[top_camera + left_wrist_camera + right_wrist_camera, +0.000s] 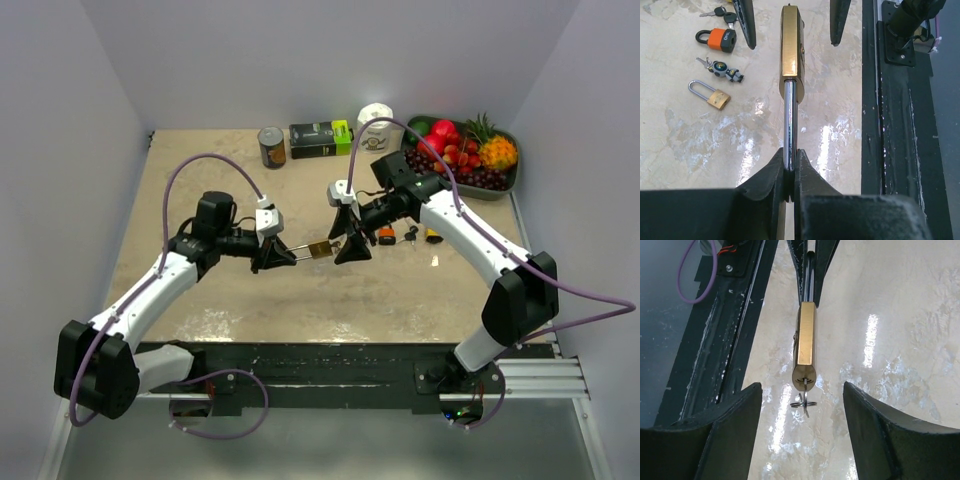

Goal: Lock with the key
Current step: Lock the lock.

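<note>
A brass padlock (319, 249) hangs in the air above the table, between the two arms. My left gripper (789, 165) is shut on its steel shackle (790, 120), and the brass body (791, 45) points away from it. A small key (804, 386) with a wire ring sits in the keyhole at the padlock's (805, 340) free end. My right gripper (802, 386) is open, one finger on each side of the key end, touching neither the key nor the lock. In the top view it (347, 250) faces the left gripper (280, 256).
On the table by the right arm lie an orange padlock (720, 39), a small brass padlock (715, 96), a key bunch with a charm (722, 70) and black-headed keys (722, 12). At the back stand a can (271, 146), a dark box (320, 138), a white container (377, 125) and a fruit tray (510, 182).
</note>
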`<state>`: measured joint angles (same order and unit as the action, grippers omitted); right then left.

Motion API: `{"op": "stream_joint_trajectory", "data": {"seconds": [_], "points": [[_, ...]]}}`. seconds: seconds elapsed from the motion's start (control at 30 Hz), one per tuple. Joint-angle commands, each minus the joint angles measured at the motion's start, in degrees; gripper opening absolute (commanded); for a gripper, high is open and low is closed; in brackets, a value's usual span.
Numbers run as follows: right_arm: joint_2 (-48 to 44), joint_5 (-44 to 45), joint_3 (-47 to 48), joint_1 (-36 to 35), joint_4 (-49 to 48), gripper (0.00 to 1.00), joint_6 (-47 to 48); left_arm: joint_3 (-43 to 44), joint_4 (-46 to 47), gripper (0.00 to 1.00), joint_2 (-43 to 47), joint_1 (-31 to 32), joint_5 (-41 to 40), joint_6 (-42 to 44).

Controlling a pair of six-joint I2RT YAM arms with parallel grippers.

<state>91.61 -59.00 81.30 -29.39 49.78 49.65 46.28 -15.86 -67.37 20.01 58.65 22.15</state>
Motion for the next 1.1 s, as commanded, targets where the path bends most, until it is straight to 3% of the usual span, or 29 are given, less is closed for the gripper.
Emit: {"op": "stream_joint_trajectory", "data": {"seconds": [0.0,0.1,0.23,0.5,0.6,0.63,0.83,1.07], "points": [[-0.03,-0.32,1.67,0.21,1.82,0.68,1.6,3.81,1.97,0.0,0.84,-0.23,4.19,3.95],[0.14,-0.76,1.24,0.21,0.15,0.64,0.1,4.34,1.53,0.0,0.32,-0.23,4.28,4.48],[-0.03,-0.59,0.44,0.03,-0.91,0.5,-1.04,4.69,0.57,0.0,-0.47,-0.23,4.28,5.44],[-0.21,1.17,0.18,0.12,-1.79,0.31,-1.92,4.61,-2.59,0.0,-1.0,-0.23,3.49,8.6],[-0.56,3.27,-0.87,0.21,-3.37,0.11,-2.45,4.26,-3.04,0.0,-1.27,-0.23,2.96,9.05],[-0.65,3.89,-1.14,0.21,-3.55,0.0,-2.36,4.26,-2.95,0.0,-1.18,-0.32,2.96,8.96],[-0.91,6.35,-2.19,0.64,-3.72,0.0,-2.19,3.11,-4.44,0.0,-1.18,-2.95,2.96,9.75],[0.76,6.71,-1.94,4.33,-5.3,0.0,-3.32,1.53,-10.85,0.0,-0.65,-7.26,2.34,16.68]]}}
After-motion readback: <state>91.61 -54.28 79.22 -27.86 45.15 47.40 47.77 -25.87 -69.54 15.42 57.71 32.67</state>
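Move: The key, sticking out of the held padlock's right-hand end, sits between the right hand's open fingertips, about 1 cm to that hand's left and level with it. The small brass padlock lies some 7 cm ahead of the right hand and 12 cm below, the grey lock likewise but 5 cm to the right. From the left hand, which holds the padlock by its shackle, the key is about 10 cm right, 2 cm ahead and 3 cm lower. Right fingers pinch the key and ease forward-down while the left hand draws its padlock about 3 cm left-down. ##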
